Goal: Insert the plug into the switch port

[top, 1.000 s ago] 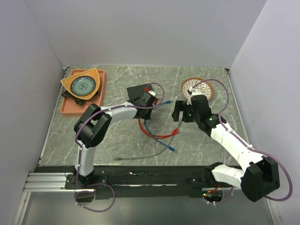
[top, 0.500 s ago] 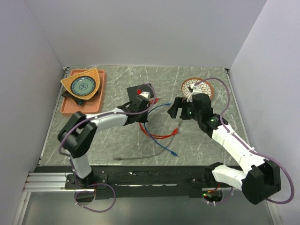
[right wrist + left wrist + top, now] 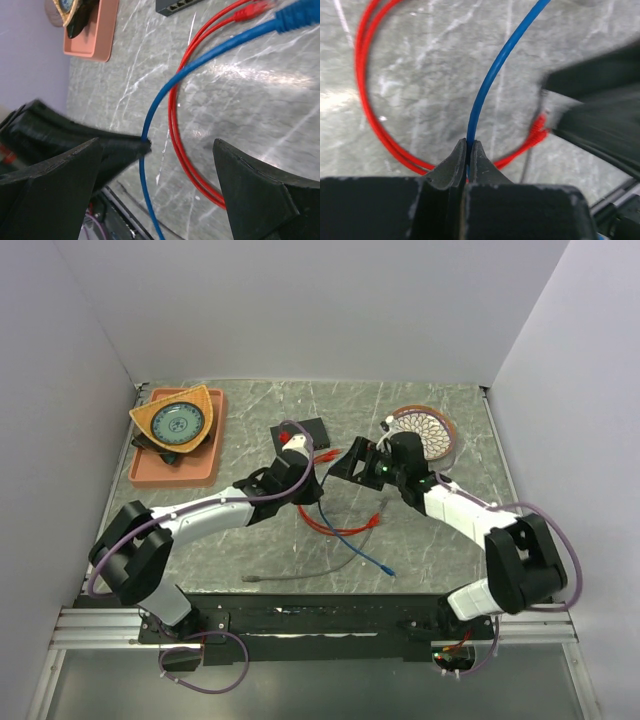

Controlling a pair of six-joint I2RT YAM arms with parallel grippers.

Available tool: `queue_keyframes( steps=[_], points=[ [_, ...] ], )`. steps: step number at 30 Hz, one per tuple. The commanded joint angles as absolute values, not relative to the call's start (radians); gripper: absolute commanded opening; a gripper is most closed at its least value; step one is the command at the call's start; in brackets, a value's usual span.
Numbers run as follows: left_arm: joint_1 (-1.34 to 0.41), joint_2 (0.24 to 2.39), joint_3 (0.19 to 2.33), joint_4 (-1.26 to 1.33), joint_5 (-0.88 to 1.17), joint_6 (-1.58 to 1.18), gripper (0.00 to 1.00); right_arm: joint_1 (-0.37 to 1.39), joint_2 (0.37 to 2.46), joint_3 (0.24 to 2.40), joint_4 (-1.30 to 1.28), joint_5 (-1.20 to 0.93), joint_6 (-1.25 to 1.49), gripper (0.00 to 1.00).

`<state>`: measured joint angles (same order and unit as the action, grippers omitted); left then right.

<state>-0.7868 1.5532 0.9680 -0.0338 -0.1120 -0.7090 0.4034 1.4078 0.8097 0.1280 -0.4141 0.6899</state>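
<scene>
My left gripper (image 3: 468, 149) is shut on a blue cable (image 3: 492, 75) partway along its length, a little above the marble table. In the right wrist view that cable (image 3: 165, 95) runs up to a blue plug (image 3: 300, 15) beside a red plug (image 3: 252, 10). The black switch box (image 3: 305, 430) lies behind; its edge with a row of ports (image 3: 177, 5) shows at the top. My right gripper (image 3: 157, 145) hangs open over the blue and red cables, holding nothing. From above, the left gripper (image 3: 308, 483) and right gripper (image 3: 347, 462) are close together.
A red cable (image 3: 335, 530) loops on the table beneath both grippers. A grey cable (image 3: 300, 575) lies near the front. An orange tray (image 3: 170, 468) carrying an orange dish (image 3: 175, 418) sits back left, and a patterned bowl (image 3: 425, 430) back right.
The left gripper has lifted up from the table near the switch box, dragging the blue cable. The right gripper has swung left to the table's middle, staying open.
</scene>
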Motion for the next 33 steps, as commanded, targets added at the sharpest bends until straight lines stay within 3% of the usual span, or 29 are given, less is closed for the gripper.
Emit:
queue_keyframes(
  steps=[1, 9, 10, 11, 13, 14, 15, 19, 24, 26, 28, 29, 32, 33],
  points=[
    [-0.810, 1.503, 0.966, 0.049, -0.075, -0.756, 0.01, 0.405, 1.471, 0.844, 0.317, -0.495, 0.801, 0.98],
    [-0.825, 1.488, 0.959, 0.045, -0.086, -0.765, 0.01, 0.390, 1.520, 0.859, 0.367, -0.430, 0.865, 0.83],
    [-0.827, 1.485, 0.959, 0.044, -0.087, -0.765, 0.01, 0.387, 1.516, 0.848, 0.376, -0.426, 0.870, 0.78],
    [-0.825, 1.485, 0.959, 0.043, -0.087, -0.765, 0.01, 0.376, 1.513, 0.844, 0.402, -0.423, 0.879, 0.64],
    [-0.827, 1.486, 0.957, 0.041, -0.087, -0.767, 0.01, 0.367, 1.512, 0.833, 0.432, -0.437, 0.910, 0.52],
    [-0.827, 1.491, 0.957, 0.041, -0.086, -0.769, 0.01, 0.358, 1.516, 0.834, 0.443, -0.445, 0.917, 0.39],
    [-0.828, 1.491, 0.956, 0.047, -0.083, -0.769, 0.01, 0.356, 1.516, 0.834, 0.457, -0.452, 0.929, 0.33],
    [-0.830, 1.506, 0.956, 0.072, -0.058, -0.775, 0.01, 0.354, 1.535, 0.862, 0.468, -0.463, 0.930, 0.26],
    [-0.834, 1.519, 0.962, 0.071, -0.055, -0.775, 0.01, 0.351, 1.560, 0.897, 0.457, -0.494, 0.911, 0.01],
    [-0.834, 1.511, 0.956, 0.061, -0.077, -0.788, 0.04, 0.351, 1.552, 0.911, 0.431, -0.500, 0.872, 0.00],
    [-0.831, 1.503, 0.960, 0.026, -0.176, -0.819, 0.11, 0.351, 1.540, 0.929, 0.378, -0.499, 0.832, 0.00],
    [-0.830, 1.499, 0.971, 0.012, -0.198, -0.813, 0.19, 0.351, 1.533, 0.939, 0.349, -0.494, 0.787, 0.00],
    [-0.816, 1.483, 1.012, -0.038, -0.247, -0.773, 0.62, 0.351, 1.508, 0.974, 0.229, -0.456, 0.676, 0.00],
    [-0.804, 1.480, 1.022, -0.043, -0.252, -0.756, 0.81, 0.351, 1.497, 0.994, 0.203, -0.453, 0.645, 0.00]
  ],
)
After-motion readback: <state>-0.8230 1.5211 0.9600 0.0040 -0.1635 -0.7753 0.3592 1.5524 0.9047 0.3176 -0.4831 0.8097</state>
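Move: The blue cable's plug end, held up in the air, has its neck about 4 cm ahead of the right hand and 3 cm to its left, nearly level. The left fingers grip the cable some 6 cm back and 7 cm left of the right hand. The switch lies about 7 cm ahead, 11 cm left and 13 cm below; the red plugs about 2 cm ahead, 4 cm left, equally low. From the left hand, that blue neck is some 10 cm ahead, 4 cm right. The blue cable, still pinched by the left hand, is taken just behind its plug by the right: the open gripper dips slightly left, then goes forward some 4 cm and up, rolling its left side up a little, and shuts on the neck. The left hand eases about 2 cm right and up with a small draw back, holds until the right has closed, then opens about halfway and lets go, starting back forward and left. ##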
